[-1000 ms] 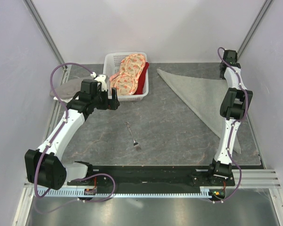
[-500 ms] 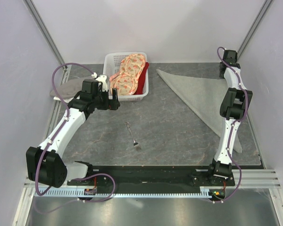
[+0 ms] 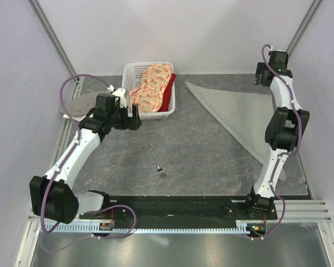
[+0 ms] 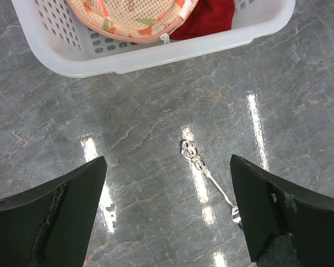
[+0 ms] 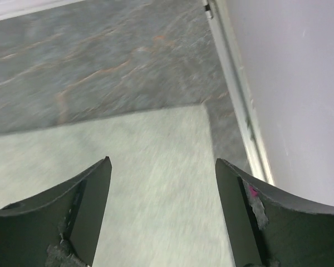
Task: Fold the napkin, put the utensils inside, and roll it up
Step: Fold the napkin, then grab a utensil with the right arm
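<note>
The grey-green napkin lies flat on the right of the table, folded into a triangle. Its far right corner shows in the right wrist view. My right gripper hovers above that corner, open and empty, also seen in the right wrist view. The silver fork lies on the bare table near the middle, tines toward the front. My left gripper is open and empty beside the basket, above and behind the fork. In the left wrist view the fork lies between and below the left gripper.
A white basket at the back holds orange-pink patterned cloths and a red cloth. A smaller grey cloth lies at the far left. The enclosure wall and rail run close beside the right gripper.
My right arm has raised its wrist and swung it back toward the far right corner. The left arm has hardly moved. The napkin and fork have not moved.
</note>
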### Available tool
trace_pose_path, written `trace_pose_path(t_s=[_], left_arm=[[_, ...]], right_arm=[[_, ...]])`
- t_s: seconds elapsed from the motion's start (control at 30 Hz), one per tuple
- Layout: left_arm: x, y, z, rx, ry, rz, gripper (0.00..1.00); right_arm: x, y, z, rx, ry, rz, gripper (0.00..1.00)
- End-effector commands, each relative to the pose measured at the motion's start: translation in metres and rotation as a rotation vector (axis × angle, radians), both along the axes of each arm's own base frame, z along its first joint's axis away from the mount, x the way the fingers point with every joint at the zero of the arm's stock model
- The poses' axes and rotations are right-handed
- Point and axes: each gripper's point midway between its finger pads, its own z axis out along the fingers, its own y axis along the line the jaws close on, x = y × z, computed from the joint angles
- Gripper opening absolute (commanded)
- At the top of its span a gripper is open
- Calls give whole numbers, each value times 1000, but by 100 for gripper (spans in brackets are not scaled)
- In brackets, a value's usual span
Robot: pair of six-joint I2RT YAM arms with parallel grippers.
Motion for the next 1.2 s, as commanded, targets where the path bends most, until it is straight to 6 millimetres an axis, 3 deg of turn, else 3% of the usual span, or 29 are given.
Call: trace_pose_path(t_s=[0.0,0.03,0.07,0.1,0.13,0.17,0.2,0.23,0.27,0.3,0.33,0.37,0.4,0.43,0.5,0.53,0.6,0.63,0.67,0.7,0.77,0.8,0.9,1.0,1.17], left_arm=[[2,-5,28,-30,-103,-36,100],[1,-5,28,-33,-102,-35,100],[1,-6,29,-38,-104,-38,100],[0,-7,31,-46,-107,-38,100],[0,-7,31,-51,-107,-36,100],[-1,-8,33,-58,-110,-37,100],[0,-8,34,-66,-111,-28,100],[-1,-7,37,-71,-121,-18,100],[-1,-6,37,-73,-121,-8,100],[0,-4,39,-74,-127,15,100],[-1,-3,42,-79,-136,21,100],[-1,-3,43,-83,-137,27,100],[-1,-1,44,-85,-143,44,100],[-2,1,47,-85,-151,56,100],[-1,5,51,-83,-165,82,100],[-2,5,53,-85,-174,83,100],[-2,6,57,-86,-185,87,100],[-3,7,59,-87,-194,89,100],[-3,8,59,-85,-197,89,100],[-4,8,60,-84,-202,88,100],[-4,9,62,-79,-209,92,100],[-4,10,62,-76,-211,93,100],[-4,10,64,-73,-217,92,100],[-4,10,65,-76,-220,88,100],[-5,6,64,-85,-212,72,100]], right_arm=[[-21,64,73,104,-152,82,82],[-37,78,50,121,-95,95,82],[-49,107,68,124,-124,139,82],[-57,125,70,140,-135,155,82],[-77,145,45,152,-74,181,82],[-90,187,61,158,-107,260,82],[-102,206,57,170,-100,280,81],[-121,221,37,176,-51,294,81],[-137,258,44,194,-66,365,81],[-155,275,28,230,-30,371,80],[-166,294,25,250,-23,406,79],[-185,331,26,260,-18,482,78],[-199,348,18,265,1,507,77],[-220,382,17,268,7,568,77],[-239,413,14,272,23,621,77],[-256,439,6,288,48,661,77],[-267,466,6,296,51,699,76],[-281,486,-8,273,80,737,75],[-283,501,-5,271,72,760,75],[-296,517,-24,243,114,797,74],[-300,536,-27,232,127,821,72],[-308,545,-42,212,160,841,70],[-314,564,-53,199,181,876,67],[-319,574,-62,182,204,904,63],[-324,573,-82,138,256,911,52]])
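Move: The fork lies far to my right hand's left, about 56 cm, and 33 cm nearer my base, some 10 cm lower. The folded napkin that hand has just left has its middle about 10 cm back and 6 cm left of it, 9 cm below; the basket stands some 30 cm beyond the fork and about 4 cm left of it. From my left hand the fork is roughly 7 cm back, 8 cm right and 14 cm down. I sweep my empty right hand fast away from the napkin, some 57 cm left and 33 cm back, to the fork, rising about 5 cm first and then sinking low over it. I swing the wrist about 50 degrees counter-clockwise on the way and partly narrow the open fingers until the fork's neck shows between the tips. My left hand lifts about 5 cm clear, its fingers tilting up slightly. ##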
